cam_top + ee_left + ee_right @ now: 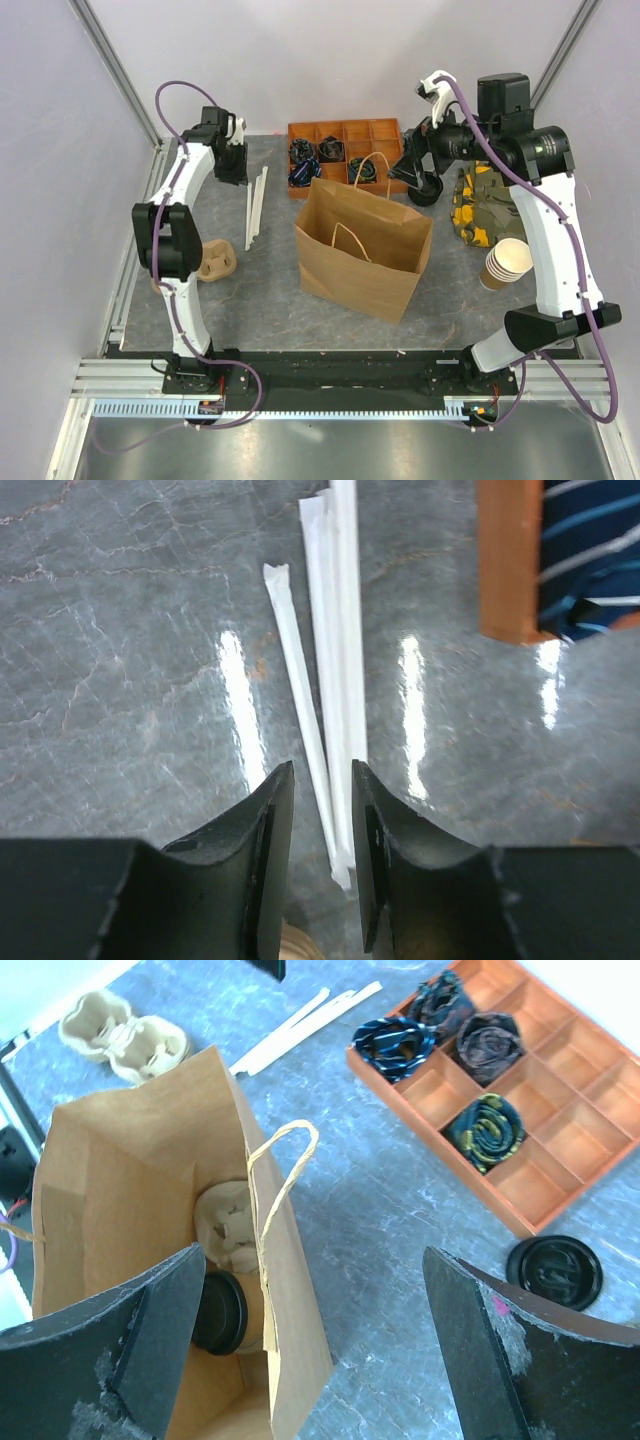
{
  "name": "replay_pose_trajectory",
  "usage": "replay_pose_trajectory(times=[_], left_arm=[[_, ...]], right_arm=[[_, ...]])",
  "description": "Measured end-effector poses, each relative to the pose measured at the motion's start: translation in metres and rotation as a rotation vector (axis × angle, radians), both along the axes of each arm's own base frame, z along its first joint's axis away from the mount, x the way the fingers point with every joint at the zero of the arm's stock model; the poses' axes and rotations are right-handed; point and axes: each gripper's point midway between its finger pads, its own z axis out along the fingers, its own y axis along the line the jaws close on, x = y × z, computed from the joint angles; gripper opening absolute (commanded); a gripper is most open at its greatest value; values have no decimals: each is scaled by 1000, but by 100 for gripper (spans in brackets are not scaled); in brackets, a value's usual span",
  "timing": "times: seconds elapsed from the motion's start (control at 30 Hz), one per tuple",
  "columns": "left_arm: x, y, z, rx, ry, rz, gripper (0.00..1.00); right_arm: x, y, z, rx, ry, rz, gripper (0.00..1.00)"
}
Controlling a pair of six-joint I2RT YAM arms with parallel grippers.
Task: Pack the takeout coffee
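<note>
The takeout coffee (220, 1312) lies inside the brown paper bag (130, 1180), its black lid facing up, next to a pulp cup carrier (228, 1225). In the top view the bag (360, 250) stands mid-table and hides the cup. My right gripper (315, 1270) hangs wide open over the bag's right wall, holding nothing, at the back right (418, 170). My left gripper (322, 780) is low over the table at the back left (232, 160). Its jaws stand narrow with a gap, and the near ends of the white wrapped straws (335, 680) lie between them.
An orange compartment tray (345, 133) with rolled ties sits at the back. A loose black lid lies beside it. A stack of tan cups (505, 265) and a camouflage bundle (480, 205) are at the right. A second pulp carrier (215, 262) lies at the left.
</note>
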Motion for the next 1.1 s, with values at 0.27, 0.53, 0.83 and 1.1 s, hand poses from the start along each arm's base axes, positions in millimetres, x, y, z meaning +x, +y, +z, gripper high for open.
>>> replay_pose_trajectory(times=[0.27,0.53,0.83,1.1], left_arm=[[10,5,-39,33,66,17,41],[15,7,-66,51,109,10,40],[14,9,-94,69,156,11,37],[15,11,-109,111,170,20,30]], right_arm=[[1,-8,11,11,-7,-78,98],[2,-10,10,12,6,-108,98],[4,-13,9,7,9,-128,98],[3,-15,13,4,0,-136,98]])
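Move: The single straw on the left of the bunch is what the left hand goes for: its middle lies about 12 cm below that hand, some 3 cm back and 1 cm to the right. The other straws lie together about 1 cm ahead and 4 cm to the right, the cup carrier some 17 cm back and 15 cm left, also on the table. From the right hand the single straw is roughly 42 cm left, 14 cm ahead and 38 cm down. Down onto the single straw, nearly straight: the left hand sinks about 11 cm beside the other straws, easing off as it nears the table, with only a small early drift forward. Its wrist tips the fingers some 10 degrees nearer to vertical, and the part-open fingers keep their gap, ending just over the straw's farther half with the straw close by the right finger; a touch can't be made out. ##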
